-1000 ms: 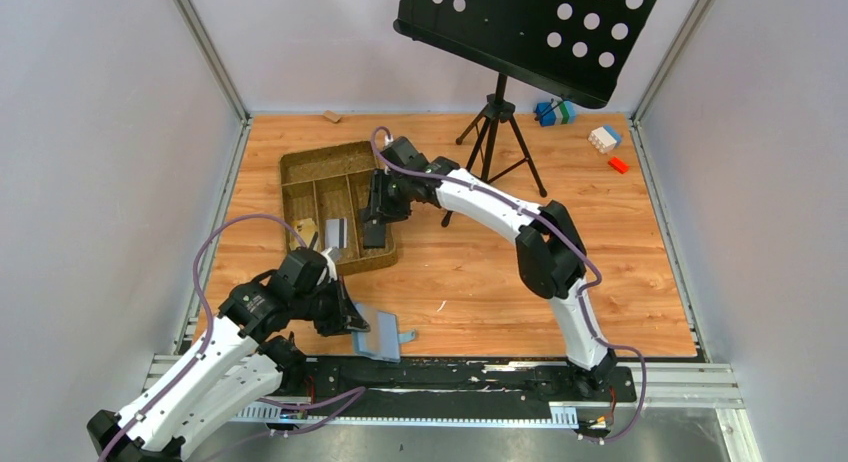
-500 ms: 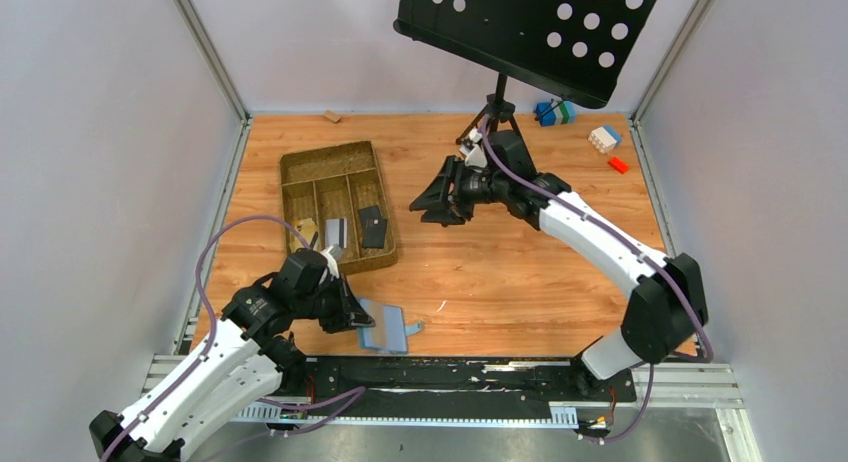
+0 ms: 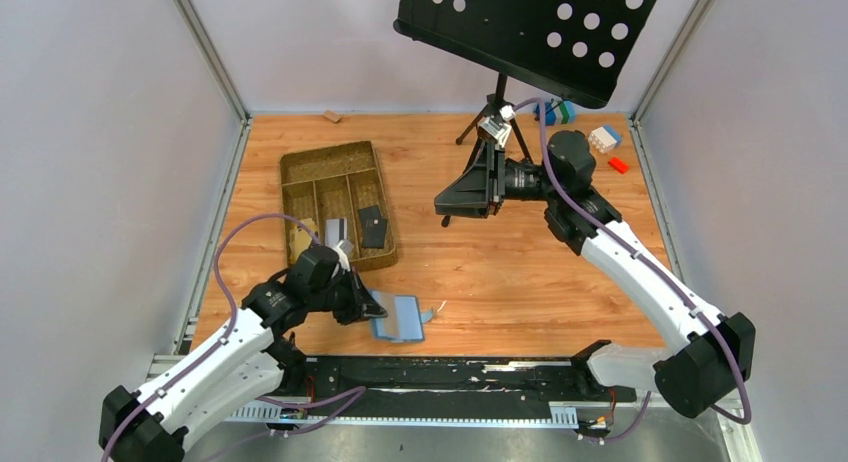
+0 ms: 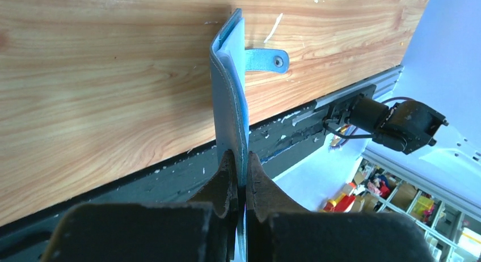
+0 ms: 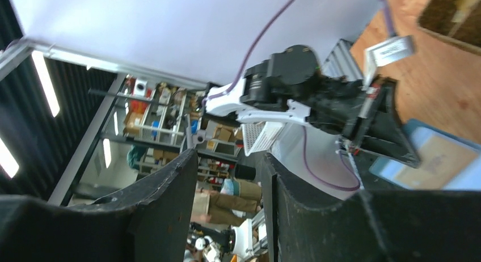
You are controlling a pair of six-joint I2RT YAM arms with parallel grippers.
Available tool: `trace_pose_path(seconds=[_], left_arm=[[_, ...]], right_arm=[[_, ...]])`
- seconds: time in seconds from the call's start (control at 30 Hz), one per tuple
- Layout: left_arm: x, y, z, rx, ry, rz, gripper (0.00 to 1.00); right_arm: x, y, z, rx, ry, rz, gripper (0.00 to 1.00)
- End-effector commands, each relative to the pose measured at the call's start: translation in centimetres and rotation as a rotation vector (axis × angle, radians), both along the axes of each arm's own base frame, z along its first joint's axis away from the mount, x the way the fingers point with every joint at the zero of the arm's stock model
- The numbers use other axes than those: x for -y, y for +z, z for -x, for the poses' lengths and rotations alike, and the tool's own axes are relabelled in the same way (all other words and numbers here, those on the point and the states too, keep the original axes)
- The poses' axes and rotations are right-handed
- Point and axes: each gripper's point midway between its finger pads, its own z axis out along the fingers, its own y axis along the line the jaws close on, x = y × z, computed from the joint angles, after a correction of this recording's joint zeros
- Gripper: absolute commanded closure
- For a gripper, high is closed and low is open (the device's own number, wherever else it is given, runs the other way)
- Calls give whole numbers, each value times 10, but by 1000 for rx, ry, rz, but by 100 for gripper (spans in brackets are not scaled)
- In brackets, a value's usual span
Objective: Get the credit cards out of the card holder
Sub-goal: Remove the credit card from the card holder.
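Observation:
The blue card holder [image 3: 405,320] lies near the table's front edge, tab [image 3: 428,314] to the right. My left gripper [image 3: 372,307] is shut on its left edge. In the left wrist view the card holder [image 4: 230,97] shows edge-on, clamped between the fingers of the left gripper [image 4: 239,160]. Four credit cards lie in the brown tray [image 3: 300,167]: two black ones, a grey one and a yellow-gold one. My right gripper [image 3: 445,200] hangs open and empty above the table, right of the tray. From the right wrist, the right gripper [image 5: 227,168] faces the holder's tan inside [image 5: 434,160].
A black music stand [image 3: 530,22] on a tripod [image 3: 495,132] stands at the back, just behind my right arm. Toy blocks [image 3: 604,137] lie at the back right, a small wooden block [image 3: 331,115] at the back left. A black rail [image 3: 450,377] runs along the near edge.
My right gripper left a black card in the tray, then swung up and right, away from it. The left gripper shifted the card holder a little to the right.

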Motion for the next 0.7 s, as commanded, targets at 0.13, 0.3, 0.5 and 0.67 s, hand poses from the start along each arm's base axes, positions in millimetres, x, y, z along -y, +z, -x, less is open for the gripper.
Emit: trace_pose_path(seconds=[0.13,0.3,0.5,0.67], left_arm=[[22,5,-20,60,4,116,100],[27,2,-25,73,11,148,100],[32,7,-30,90,3,164,100],[38,16,-35,111,-21,176,100]], right_arm=[[16,56,42,77,146,-203,53],[20,70,43,18,142,-262,53],[25,81,35,-18,95,-342,53],[27,82,29,-57,71,-370,53]])
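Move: The left hand already pinches the blue card holder by its left side; the holder's middle lies about 4 cm to the right, 1 cm back and 4 cm below that hand. A white scrap on the table is some 12 cm right of the left hand and 3 cm ahead, 7 cm down; the black cards in the tray are about 20 cm ahead and 2 cm left. From the right hand the holder lies roughly 9 cm back, 8 cm left and 30 cm below. Rightward and forward, with a slight sink that soon levels off, the left hand carries the card holder about 3.5 cm towards the white scrap, its grip kept shut. Meanwhile the empty right hand, already coming away from the tray, rises about 6 cm and draws back some 3 cm, away from the holder, its half-open, left-pointing fingers tipping up some 15 degrees. ##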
